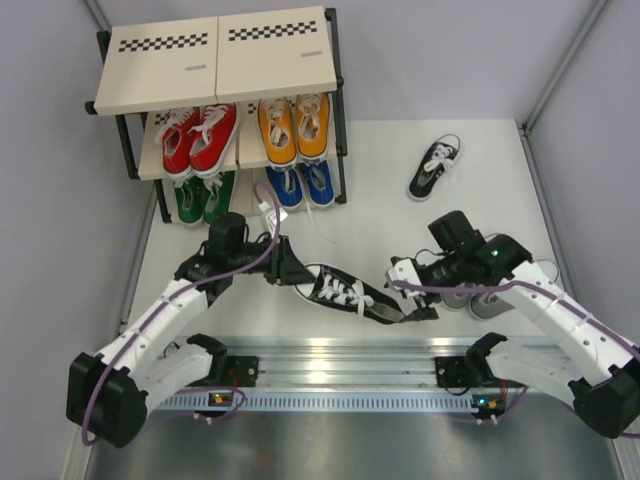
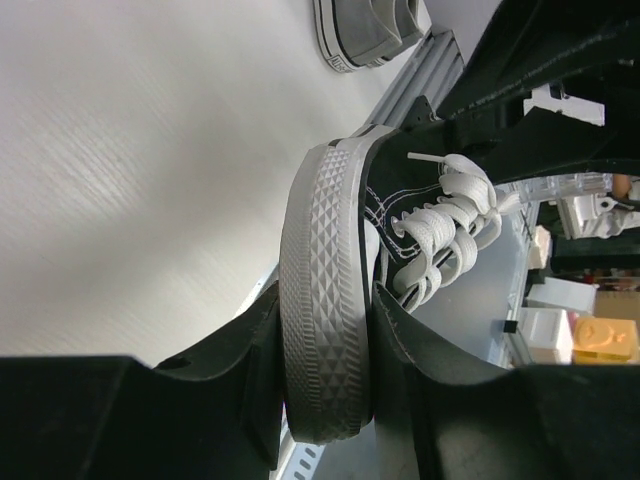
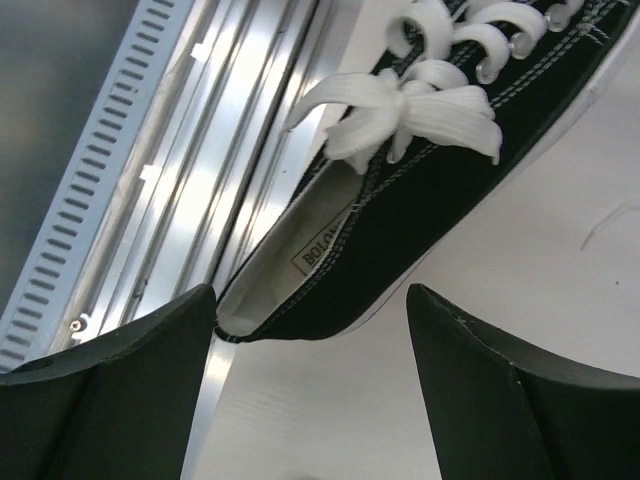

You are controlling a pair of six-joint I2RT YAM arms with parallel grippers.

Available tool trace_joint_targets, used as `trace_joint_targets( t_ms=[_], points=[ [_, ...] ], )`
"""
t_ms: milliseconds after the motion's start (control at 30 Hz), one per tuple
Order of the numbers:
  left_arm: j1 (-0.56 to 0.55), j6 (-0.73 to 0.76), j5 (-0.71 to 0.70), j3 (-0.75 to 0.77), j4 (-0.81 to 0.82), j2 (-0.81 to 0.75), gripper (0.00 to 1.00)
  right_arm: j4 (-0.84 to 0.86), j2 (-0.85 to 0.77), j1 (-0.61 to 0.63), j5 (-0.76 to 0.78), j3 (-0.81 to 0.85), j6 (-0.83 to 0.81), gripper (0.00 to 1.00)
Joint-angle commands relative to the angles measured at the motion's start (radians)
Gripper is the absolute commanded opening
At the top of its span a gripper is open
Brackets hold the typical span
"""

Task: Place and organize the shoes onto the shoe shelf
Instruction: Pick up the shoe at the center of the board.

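My left gripper (image 1: 296, 276) is shut on the toe end of a black shoe (image 1: 342, 288), whose grey patterned sole (image 2: 320, 250) sits clamped between the fingers. The shoe reaches to the right, just above the table's near edge. My right gripper (image 1: 420, 312) stands open at its heel (image 3: 300, 290); the left finger is right at the heel rim and the right finger is well apart. A second black shoe (image 1: 434, 167) lies alone further back on the right. The shoe shelf (image 1: 215, 60) holds red (image 1: 200, 135) and orange (image 1: 293, 125) pairs on its middle tier, green (image 1: 203, 196) and blue (image 1: 300, 184) pairs below.
A grey pair (image 1: 478, 300) stands on the table under my right arm, also seen as the grey shoes (image 2: 370, 35) in the left wrist view. The metal base rail (image 1: 330, 355) runs along the near edge, just below the held shoe. The shelf's top board is bare.
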Motion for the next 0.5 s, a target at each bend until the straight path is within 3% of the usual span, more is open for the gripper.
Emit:
trace_joint_targets(
  t_ms=[0,133,200,467],
  points=[
    [0.010,-0.082,0.089,0.043,0.077,0.022,0.00,-0.222,-0.021,0.032,-0.051,0.079,-0.241,0.78],
    [0.019,-0.154,0.112,0.025,0.109,0.074,0.00,-0.367,-0.020,0.053,-0.076,0.101,-0.490,0.68],
    [0.024,-0.177,0.144,0.028,0.123,0.088,0.00,-0.349,-0.023,0.088,-0.032,0.084,-0.483,0.59],
    [0.027,-0.206,0.204,0.048,0.117,0.117,0.00,-0.249,-0.043,0.165,0.137,0.057,-0.406,0.47]
  ],
)
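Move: The black shoe hangs between the hands, its toe already held in the left fingers: its middle is about 12 cm to the right hand's left, 1 cm back and 3 cm lower, with the heel some 4 cm back from the open right fingers. From the left hand that middle lies 11 cm right, 4 cm back and 4 cm down. The near gray shoe is about 21 cm right of the right hand, 15 cm ahead; the far gray shoe 30 cm right, 12 cm ahead; both some 15 cm lower. Back and a little to its right the right hand slides, about 5 cm in all, swinging some 20 degrees counter-clockwise while its fingers narrow around the heel of the black shoe; whether they bear on it can't be settled. The left hand keeps its pinch on the toe, sinking slightly and rolling about 15 degrees with the shoe. ##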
